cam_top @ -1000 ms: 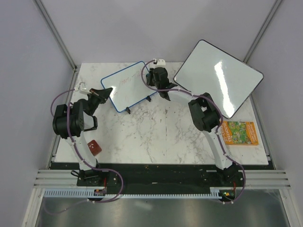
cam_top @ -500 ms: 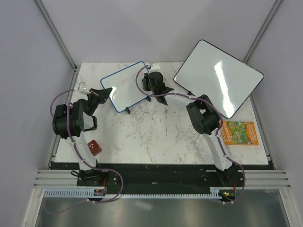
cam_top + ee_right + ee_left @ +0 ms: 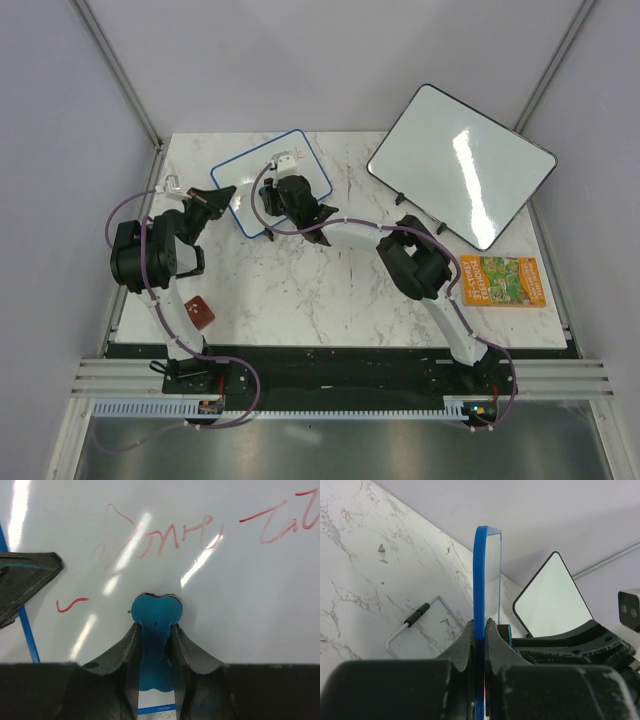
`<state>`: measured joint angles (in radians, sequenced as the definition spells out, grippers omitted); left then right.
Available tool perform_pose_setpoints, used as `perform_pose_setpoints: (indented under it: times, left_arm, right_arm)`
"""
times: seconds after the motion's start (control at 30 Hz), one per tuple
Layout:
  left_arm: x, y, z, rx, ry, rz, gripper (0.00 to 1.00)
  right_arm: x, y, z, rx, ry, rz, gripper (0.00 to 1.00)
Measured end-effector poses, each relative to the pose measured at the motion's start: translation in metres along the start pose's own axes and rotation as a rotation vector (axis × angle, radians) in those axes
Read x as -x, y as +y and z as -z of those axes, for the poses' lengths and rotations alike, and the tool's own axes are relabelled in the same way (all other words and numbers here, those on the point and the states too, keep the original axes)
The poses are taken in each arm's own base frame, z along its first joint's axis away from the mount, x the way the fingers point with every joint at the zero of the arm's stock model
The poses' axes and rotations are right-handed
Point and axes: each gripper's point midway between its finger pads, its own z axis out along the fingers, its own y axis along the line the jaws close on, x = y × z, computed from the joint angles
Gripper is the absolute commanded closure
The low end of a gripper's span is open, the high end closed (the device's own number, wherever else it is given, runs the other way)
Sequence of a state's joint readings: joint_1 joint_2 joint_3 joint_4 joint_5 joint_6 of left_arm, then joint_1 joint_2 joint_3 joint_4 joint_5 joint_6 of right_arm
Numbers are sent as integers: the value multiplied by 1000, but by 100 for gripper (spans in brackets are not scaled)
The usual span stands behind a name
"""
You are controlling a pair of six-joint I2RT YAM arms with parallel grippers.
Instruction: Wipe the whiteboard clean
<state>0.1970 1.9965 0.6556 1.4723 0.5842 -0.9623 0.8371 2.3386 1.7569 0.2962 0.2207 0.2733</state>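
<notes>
The whiteboard [image 3: 306, 160], small with a blue rim, stands tilted at the back left of the table. My left gripper [image 3: 226, 193] is shut on its left rim; in the left wrist view the blue rim [image 3: 480, 575] runs up from between the closed fingers of that gripper [image 3: 480, 630]. My right gripper [image 3: 272, 196] is shut on a blue eraser [image 3: 156, 614], and the eraser's end presses flat on the white surface [image 3: 235, 595]. Red scribbles [image 3: 160, 532] lie just beyond the eraser, and a short red stroke [image 3: 71, 603] sits to its left.
A larger black-rimmed whiteboard [image 3: 460, 165] leans at the back right. A colourful card [image 3: 503, 280] lies near the right edge. A small red-brown block [image 3: 200, 312] sits by the left arm's base. A wire stand [image 3: 417, 615] rests on the marble behind the small board.
My right gripper has swept with the eraser from the board's far right corner leftward to its left half. The left gripper has kept its hold on the rim.
</notes>
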Motion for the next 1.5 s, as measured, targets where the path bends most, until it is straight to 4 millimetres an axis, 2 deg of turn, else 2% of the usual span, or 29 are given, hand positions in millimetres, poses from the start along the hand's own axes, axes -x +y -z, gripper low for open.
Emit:
perform_pose_setpoints:
  times: [0.2, 0.37, 1.23, 1.5]
  left_arm:
    - [0, 2, 0, 5, -1, 2, 98]
    - [0, 3, 1, 6, -1, 3, 98]
    - [2, 4, 0, 12, -8, 2, 98]
    - [2, 4, 0, 10, -7, 2, 98]
  right_arm:
    - [-3, 33, 2, 53, -5, 9, 100]
    - [-6, 50, 5, 77, -2, 15, 100]
    - [2, 70, -3, 48, 37, 102, 100]
    - [0, 88, 1, 26, 11, 148, 100]
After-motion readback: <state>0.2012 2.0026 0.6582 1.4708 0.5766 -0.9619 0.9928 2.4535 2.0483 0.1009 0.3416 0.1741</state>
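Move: The right hand, holding the blue eraser on the board, is headed for a small red tick mark about 6 cm to its left and 2 cm back. The left gripper's tips stand some 8 cm left, level with it. The remaining red writing lies about 7 cm ahead and 1 cm left; the board's near-left corner is roughly 9 cm back and 4 cm left. From the left hand, the tick is about 2 cm back and 2 cm right. Sweep the right hand left and back across the whiteboard, over the tick mark to the left edge just short of the left gripper: quickly at first, then slower and mostly leftward with a slight rise, then left and back again, about 8 cm in all. Keep the eraser pinched and on the surface, rolling its left side down some 5 degrees. Hold the board's left edge still with the left gripper. ##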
